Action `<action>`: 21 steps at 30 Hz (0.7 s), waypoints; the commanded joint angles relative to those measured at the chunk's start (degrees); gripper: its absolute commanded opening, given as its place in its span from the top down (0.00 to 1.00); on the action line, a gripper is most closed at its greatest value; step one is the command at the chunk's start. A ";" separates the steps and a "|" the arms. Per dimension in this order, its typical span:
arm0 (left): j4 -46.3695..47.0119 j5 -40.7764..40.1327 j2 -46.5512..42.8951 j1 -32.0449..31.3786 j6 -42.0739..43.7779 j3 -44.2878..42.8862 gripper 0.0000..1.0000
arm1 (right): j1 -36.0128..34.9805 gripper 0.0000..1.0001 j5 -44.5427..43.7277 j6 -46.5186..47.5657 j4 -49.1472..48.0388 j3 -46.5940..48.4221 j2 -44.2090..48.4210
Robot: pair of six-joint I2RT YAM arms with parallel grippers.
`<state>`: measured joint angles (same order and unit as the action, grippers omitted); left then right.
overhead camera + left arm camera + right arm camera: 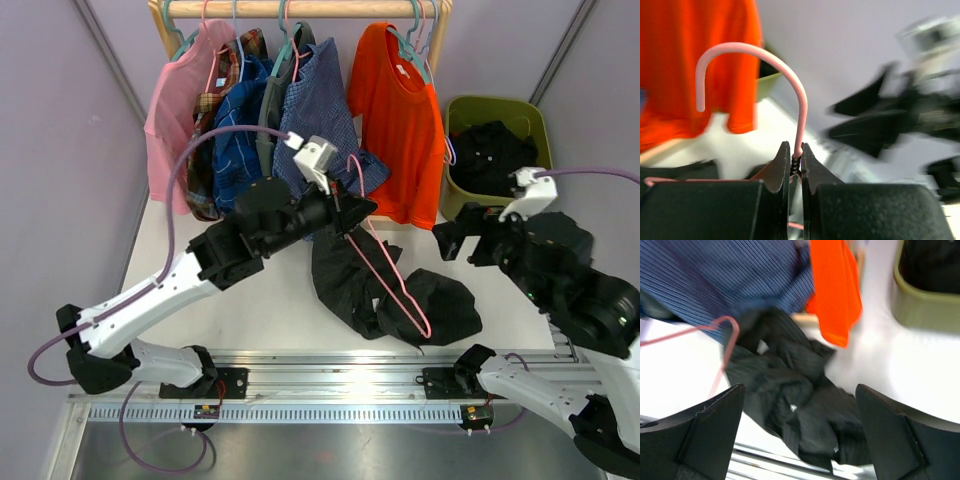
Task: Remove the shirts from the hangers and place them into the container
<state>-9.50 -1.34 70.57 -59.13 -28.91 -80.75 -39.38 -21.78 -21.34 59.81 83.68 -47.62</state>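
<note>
My left gripper [345,208] is shut on the twisted neck of a pink wire hanger [395,280], whose frame slants down over a crumpled black pinstriped shirt [350,285] on the table. In the left wrist view the jaws [795,150] pinch that neck, and the hanger's hook [755,50] curves above them. My right gripper [452,240] hovers just right of the black shirt with its fingers wide apart; the black shirt [805,410] lies below them, apart from the pads. The olive-green container [535,120] stands at the back right with a dark shirt [490,155] inside.
A wooden rail [300,8] at the back carries hangers with a pink shirt [175,110], plaid shirts [225,130], a blue checked shirt [320,110] and an orange shirt [400,120]. A metal rail [320,385] runs along the near edge.
</note>
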 commanded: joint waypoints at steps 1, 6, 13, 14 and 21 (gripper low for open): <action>-12.79 -4.11 6.49 0.07 11.05 -5.71 1.00 | 0.09 0.01 5.16 3.06 2.85 6.39 0.60; -20.21 -3.05 16.17 0.07 14.40 -12.94 1.00 | 0.09 0.01 11.49 2.80 3.47 7.90 -0.11; -21.70 -4.11 19.08 0.07 15.02 -15.92 1.00 | 0.18 0.14 21.42 1.04 1.54 5.02 -0.63; -21.79 -4.28 19.08 0.07 14.93 -16.36 1.00 | 0.09 0.15 23.52 0.87 1.28 4.13 -0.81; -21.71 -4.28 18.38 0.07 14.76 -19.35 1.00 | 0.09 0.24 28.19 -0.63 0.31 -2.20 -1.52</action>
<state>-32.91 -4.97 91.15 -59.07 -14.96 -97.14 -39.35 2.00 -21.21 61.67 82.78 -48.77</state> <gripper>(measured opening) 0.061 0.773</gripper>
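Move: About 35 cm below the right hand lies the freed dark striped shirt in a heap, its middle some 5 cm ahead and 11 cm left. From that hand the container stands 32 cm ahead, 16 cm right and 27 cm lower; the orange shirt hangs 22 cm ahead, 12 cm left. From the left hand, already gripping the pink hanger, the heap is 4 cm ahead, 14 cm right and 41 cm down, the blue checked shirt 20 cm ahead, 5 cm left. Sinking fast with the bare hanger still pinched by its neck, the left hand drops about 15 cm towards the heap, edging forward and right and tipping its fingers some 30 degrees down, then lifts a little. The right hand, empty, rises and backs off slightly, then swings left and down towards the dark shirt, turning counter-clockwise while its wide-open fingers narrow somewhat. ##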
